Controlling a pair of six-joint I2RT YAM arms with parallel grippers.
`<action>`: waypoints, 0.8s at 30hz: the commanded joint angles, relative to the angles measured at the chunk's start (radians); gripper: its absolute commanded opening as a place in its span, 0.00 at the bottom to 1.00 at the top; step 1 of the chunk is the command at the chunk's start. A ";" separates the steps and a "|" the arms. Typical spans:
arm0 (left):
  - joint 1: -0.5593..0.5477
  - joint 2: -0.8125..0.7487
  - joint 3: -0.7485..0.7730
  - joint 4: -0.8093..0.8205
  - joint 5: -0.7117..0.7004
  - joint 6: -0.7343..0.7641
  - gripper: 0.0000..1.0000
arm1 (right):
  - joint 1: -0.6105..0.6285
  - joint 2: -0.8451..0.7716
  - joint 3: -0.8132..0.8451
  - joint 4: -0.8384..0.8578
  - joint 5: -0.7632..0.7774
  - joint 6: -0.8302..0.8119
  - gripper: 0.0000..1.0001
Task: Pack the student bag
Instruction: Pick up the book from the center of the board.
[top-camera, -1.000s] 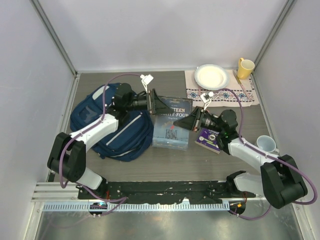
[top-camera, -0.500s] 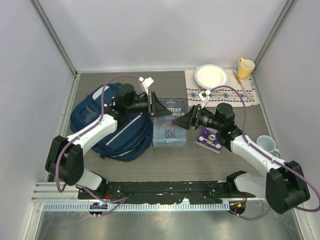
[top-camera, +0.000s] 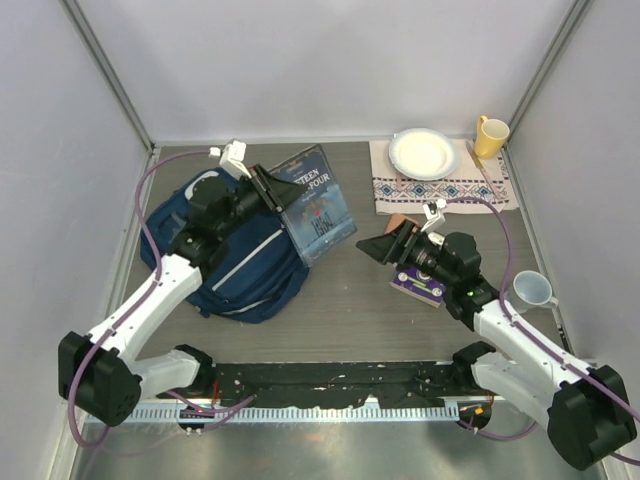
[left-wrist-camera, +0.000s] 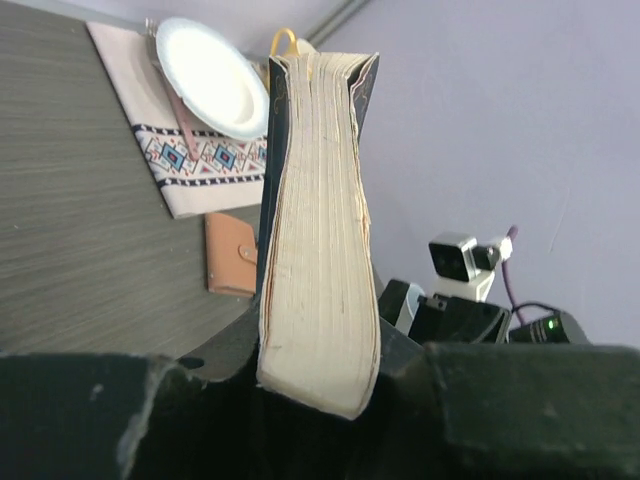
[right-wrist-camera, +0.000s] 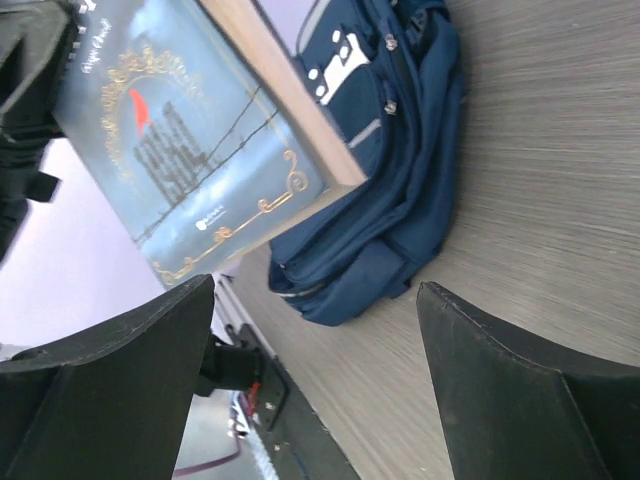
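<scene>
The navy blue student bag (top-camera: 225, 255) with pale stripe trim lies on the table's left side; it also shows in the right wrist view (right-wrist-camera: 390, 130). My left gripper (top-camera: 272, 190) is shut on a thick blue-covered book (top-camera: 318, 205) and holds it lifted and tilted over the bag's right edge. In the left wrist view the book's cream page edge (left-wrist-camera: 320, 230) stands between the jaws. The book's cover shows in the right wrist view (right-wrist-camera: 180, 130). My right gripper (top-camera: 383, 245) is open and empty, to the right of the book.
A purple card box (top-camera: 418, 282) lies under the right arm. A patterned cloth (top-camera: 480, 190) with a white plate (top-camera: 424, 153), a yellow mug (top-camera: 490, 136), a clear cup (top-camera: 532, 289) and a tan wallet (left-wrist-camera: 233, 253) lie at the right.
My left gripper has lifted the book off the table and swung it left toward the bag. My right gripper has let go of the book and drawn back to the right.
</scene>
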 joint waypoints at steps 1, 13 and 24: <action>-0.002 -0.033 -0.036 0.238 -0.110 -0.114 0.00 | 0.069 -0.015 0.017 0.147 0.072 0.148 0.88; -0.002 -0.047 -0.117 0.440 -0.179 -0.272 0.00 | 0.189 0.157 -0.019 0.447 0.245 0.401 0.88; -0.009 -0.009 -0.183 0.582 -0.159 -0.406 0.00 | 0.195 0.350 -0.009 0.746 0.254 0.469 0.89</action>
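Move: The "Nineteen Eighty-Four" book hangs slanted in the left gripper, its middle about 5 cm to that hand's right, 3 cm back and 4 cm below. From the empty, open right gripper that middle is roughly 10 cm left, 4 cm ahead and 7 cm higher. Down on the table the brown wallet lies about 12 cm ahead and 6 cm right of the right hand, the purple book some 12 cm right and 4 cm ahead, both around 20 cm lower. Bring the right gripper up to the free lower end of the book with its fingers kept wide open: about 5 cm left and 3 cm up, easing back slightly at first and then forward, while rolling it some 20 degrees so its left side rises. Meanwhile keep the left grip shut on the book, shift it about 2 cm forward and left with a small dip and recovery, and roll it nearly 20 degrees, right side up. ##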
